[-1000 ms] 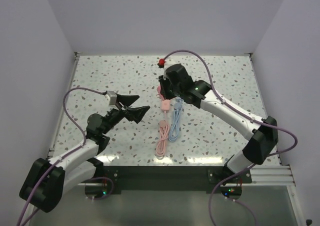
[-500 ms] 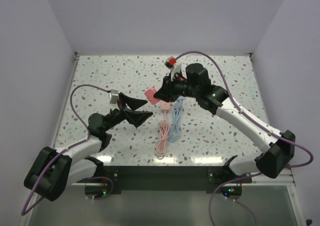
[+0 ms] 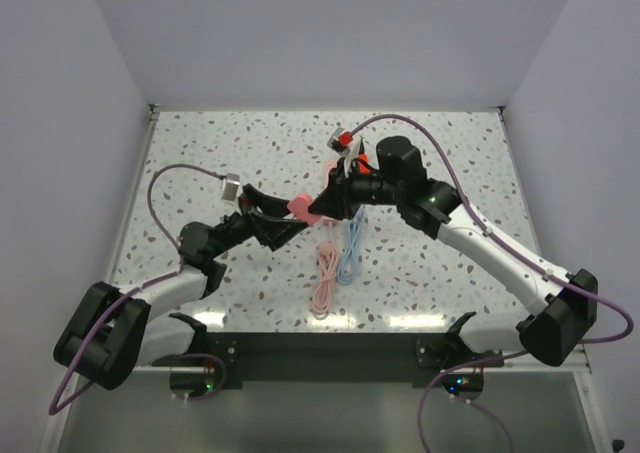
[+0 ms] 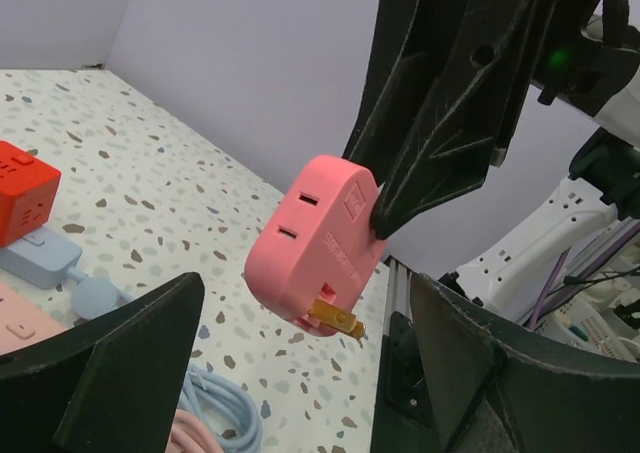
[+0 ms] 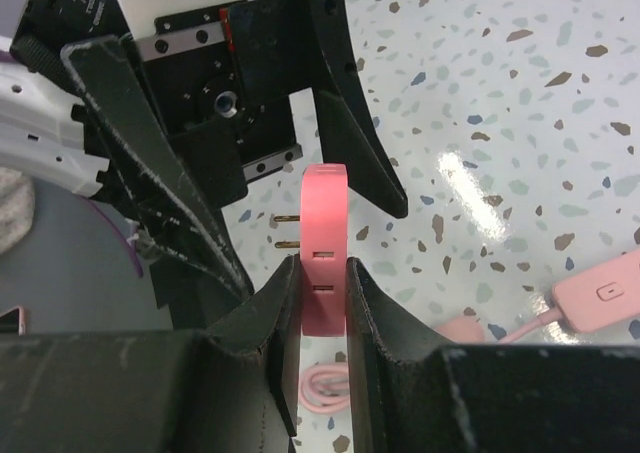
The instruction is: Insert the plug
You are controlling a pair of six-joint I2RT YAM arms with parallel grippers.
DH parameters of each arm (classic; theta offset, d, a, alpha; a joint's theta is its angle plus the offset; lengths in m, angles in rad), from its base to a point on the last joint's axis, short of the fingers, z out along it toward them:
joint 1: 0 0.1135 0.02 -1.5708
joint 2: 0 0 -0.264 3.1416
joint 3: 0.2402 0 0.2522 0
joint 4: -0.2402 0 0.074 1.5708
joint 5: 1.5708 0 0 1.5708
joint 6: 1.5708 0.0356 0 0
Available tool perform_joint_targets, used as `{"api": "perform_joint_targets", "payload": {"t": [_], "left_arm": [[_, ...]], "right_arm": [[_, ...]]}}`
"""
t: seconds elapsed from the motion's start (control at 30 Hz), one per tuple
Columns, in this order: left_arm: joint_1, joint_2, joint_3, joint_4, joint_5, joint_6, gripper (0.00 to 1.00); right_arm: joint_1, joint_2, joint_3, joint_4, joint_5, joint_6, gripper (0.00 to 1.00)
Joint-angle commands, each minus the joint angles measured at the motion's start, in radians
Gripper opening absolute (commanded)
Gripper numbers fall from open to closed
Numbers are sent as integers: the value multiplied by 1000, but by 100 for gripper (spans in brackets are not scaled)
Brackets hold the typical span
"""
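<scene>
A pink plug (image 3: 298, 206) with two brass prongs hangs in the air above the table's middle. My right gripper (image 3: 320, 209) is shut on its flat sides (image 5: 324, 233), and my right gripper (image 5: 322, 273) covers its lower half in the right wrist view. The prongs point toward my left gripper (image 3: 288, 217). That gripper (image 4: 300, 373) is open, its fingers (image 4: 110, 373) spread wide on either side of the plug (image 4: 310, 243) without touching it. What the plug goes into I cannot tell.
A red power cube (image 3: 345, 136) stands at the back behind the right wrist. A coiled pink cable (image 3: 323, 273) and a blue cable (image 3: 350, 248) lie on the speckled table below the grippers. A pink block on a cord (image 5: 600, 293) lies to the right.
The right gripper has lifted the pink plug off the table and carried it left. The left arm has reached right toward it, and its jaws have narrowed slightly.
</scene>
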Motion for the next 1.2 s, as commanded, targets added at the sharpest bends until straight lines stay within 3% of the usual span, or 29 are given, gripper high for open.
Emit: {"api": "perform_joint_targets", "payload": {"t": [0.0, 0.13, 0.33, 0.63, 0.67, 0.73, 1.07, 1.17], "left_arm": [[7, 8, 48, 224, 6, -27, 88], [7, 22, 51, 238, 23, -38, 75], [7, 59, 54, 310, 85, -67, 44], [7, 102, 35, 514, 207, -131, 10], [7, 113, 34, 549, 223, -148, 2], [7, 140, 37, 615, 239, -200, 0], [6, 120, 34, 616, 243, -174, 0], [6, 117, 32, 616, 239, -170, 0]], "right_arm": [[-3, -55, -12, 33, -53, -47, 0], [-3, -67, -23, 33, -56, -53, 0], [-3, -63, -30, 44, -76, -50, 0], [-70, -52, -23, 47, -129, -38, 0], [-89, -47, -26, 57, -152, -31, 0], [-100, -24, -29, 80, -189, -10, 0], [-135, 57, -37, 160, -315, 58, 0], [-135, 63, -35, 154, -315, 59, 13]]}}
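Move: The pink plug, already in the right fingertips, lies about 3 cm to the right of the left hand, some 1 cm ahead and 1 cm above, with its prong end nearly between the left hand's open fingers. From the right hand the plug's middle is about 2 cm left, 1 cm ahead and 1 cm lower. On the table some 24 cm below the left hand, the pink power strip lies about 16 cm ahead and 7 cm right, the blue cable coil 2 cm ahead and 12 cm right. The pink plug, held throughout by the right hand, gets pinched at its prong end as the left fingers close on it from nearly wide open. The left hand eases about 2.5 cm down, after a tiny rise, and slightly back and right, rolling and turning clockwise some 10 degrees; the right hand shifts a little back, then sinks about 2 cm while drifting right, rolling slightly. ##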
